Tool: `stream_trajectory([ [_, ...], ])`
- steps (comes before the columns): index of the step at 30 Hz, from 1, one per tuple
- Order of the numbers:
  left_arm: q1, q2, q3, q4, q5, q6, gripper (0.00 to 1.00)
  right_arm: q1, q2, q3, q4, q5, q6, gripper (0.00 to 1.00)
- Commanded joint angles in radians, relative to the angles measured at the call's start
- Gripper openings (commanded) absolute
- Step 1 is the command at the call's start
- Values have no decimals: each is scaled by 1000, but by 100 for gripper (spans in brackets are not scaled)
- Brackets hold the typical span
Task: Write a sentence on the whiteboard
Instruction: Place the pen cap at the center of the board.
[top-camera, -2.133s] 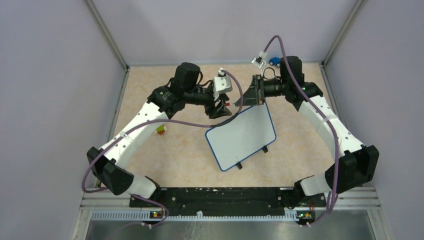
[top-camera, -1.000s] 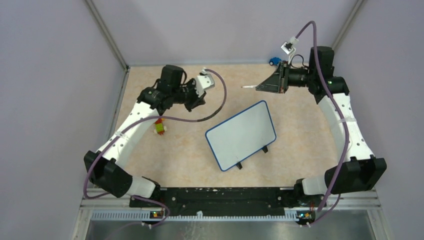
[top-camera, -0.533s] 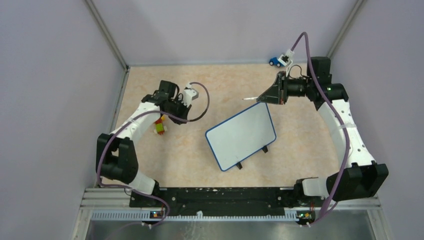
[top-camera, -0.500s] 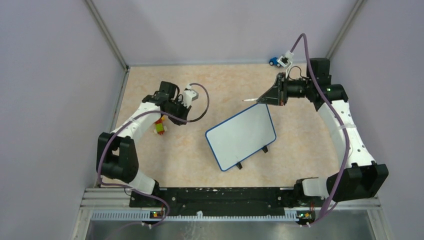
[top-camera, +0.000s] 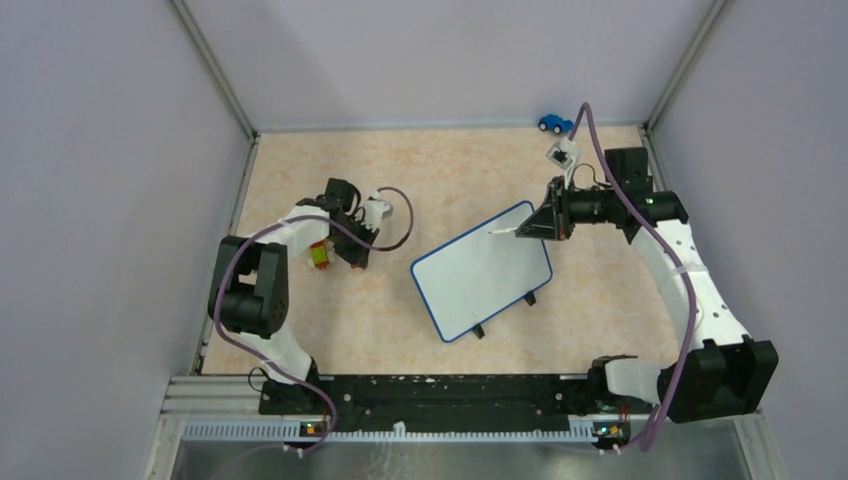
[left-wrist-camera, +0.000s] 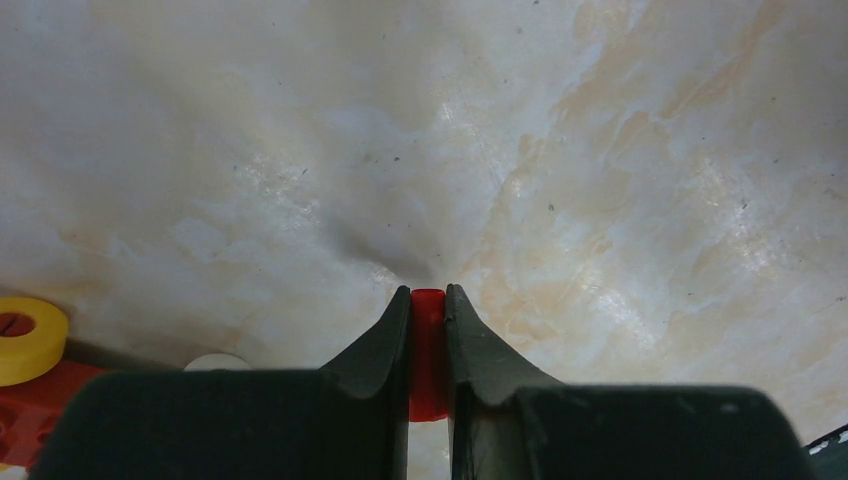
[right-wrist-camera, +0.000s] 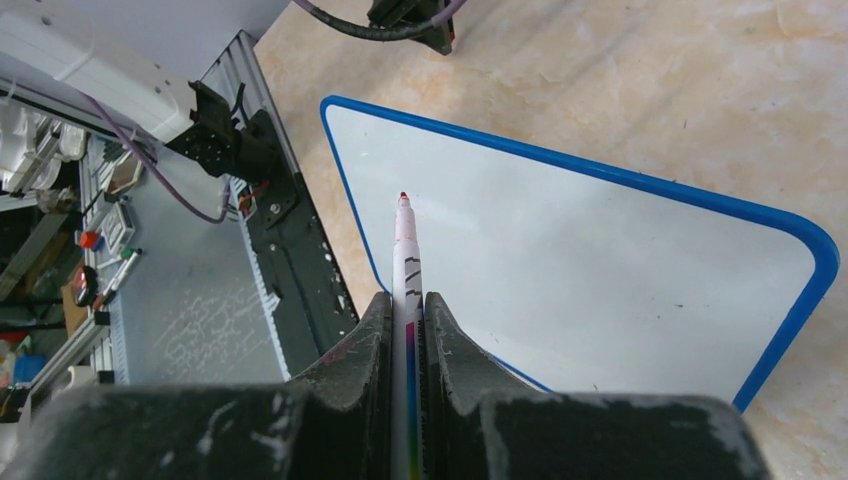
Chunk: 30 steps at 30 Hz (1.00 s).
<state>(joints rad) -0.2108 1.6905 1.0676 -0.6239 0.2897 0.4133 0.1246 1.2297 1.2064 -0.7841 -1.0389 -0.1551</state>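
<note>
The whiteboard (top-camera: 480, 275), white with a thin blue rim, lies tilted at the table's middle; its surface (right-wrist-camera: 600, 270) is blank and no sentence shows on it. My right gripper (top-camera: 535, 228) (right-wrist-camera: 405, 297) is shut on a white marker (right-wrist-camera: 406, 255). The marker's red tip points over the board's far right corner (top-camera: 503, 232). Whether the tip touches the board I cannot tell. My left gripper (top-camera: 358, 258) (left-wrist-camera: 428, 290) sits low over the bare table to the left of the board, shut on a small red cap (left-wrist-camera: 427, 350).
A red, yellow and green toy (top-camera: 320, 255) lies beside the left gripper; its yellow ring (left-wrist-camera: 25, 340) shows in the left wrist view. A blue toy car (top-camera: 549, 123) sits at the back wall. Black clip feet (top-camera: 530, 298) stick out from the board's near edge.
The left arm has pulled back and down to the table beside the toy. The right gripper has come down and nearer, bringing the marker tip over the board's far corner.
</note>
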Motion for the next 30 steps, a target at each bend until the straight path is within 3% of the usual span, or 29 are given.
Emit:
stream_trajectory([
  [1,7,33,-12,45,11,5,11,29,-31,-11,41,12,-49,0],
  [5,13,57,-14,41,24,9,15,77,-33,-22,51,51,-68,0],
  [18,19,64,2,-9,78,21,44,164,-9,-18,64,89,-105,0],
  [24,24,-46,77,-62,219,-9,58,176,-18,-46,67,70,-130,0],
  [30,43,-158,202,-114,441,-25,63,220,-36,-80,57,71,-177,0],
])
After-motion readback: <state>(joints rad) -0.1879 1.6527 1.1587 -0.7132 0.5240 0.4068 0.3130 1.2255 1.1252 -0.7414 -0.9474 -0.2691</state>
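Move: The left hand, already holding the red pen cap low down, has its drop spot on the table straight beneath, about 2 cm under the pads; the toy blocks are some 8 cm to its left and 4 cm farther out, and the whiteboard's middle is about 24 cm to its right, 4 cm nearer and roughly 5 cm higher. From the right hand, which has the pen, the whiteboard's middle lies about 8 cm left, 3 cm ahead and 18 cm below, and the cap roughly 33 cm left, 7 cm ahead, 24 cm below. The left hand sinks a last 1.5 cm or so to bring the cap down onto the bare table, then opens its fingers wide while staying low and, with the cap let go, tips a little and lifts off about 6 cm, drifting some 3 cm to the right. Meanwhile the right hand keeps its grip on the uncapped pen and carries it about 5 cm left, down and somewhat back over the whiteboard towards its middle, turning roughly 10 degrees counter-clockwise, the pen tip still apparently clear of the surface. ##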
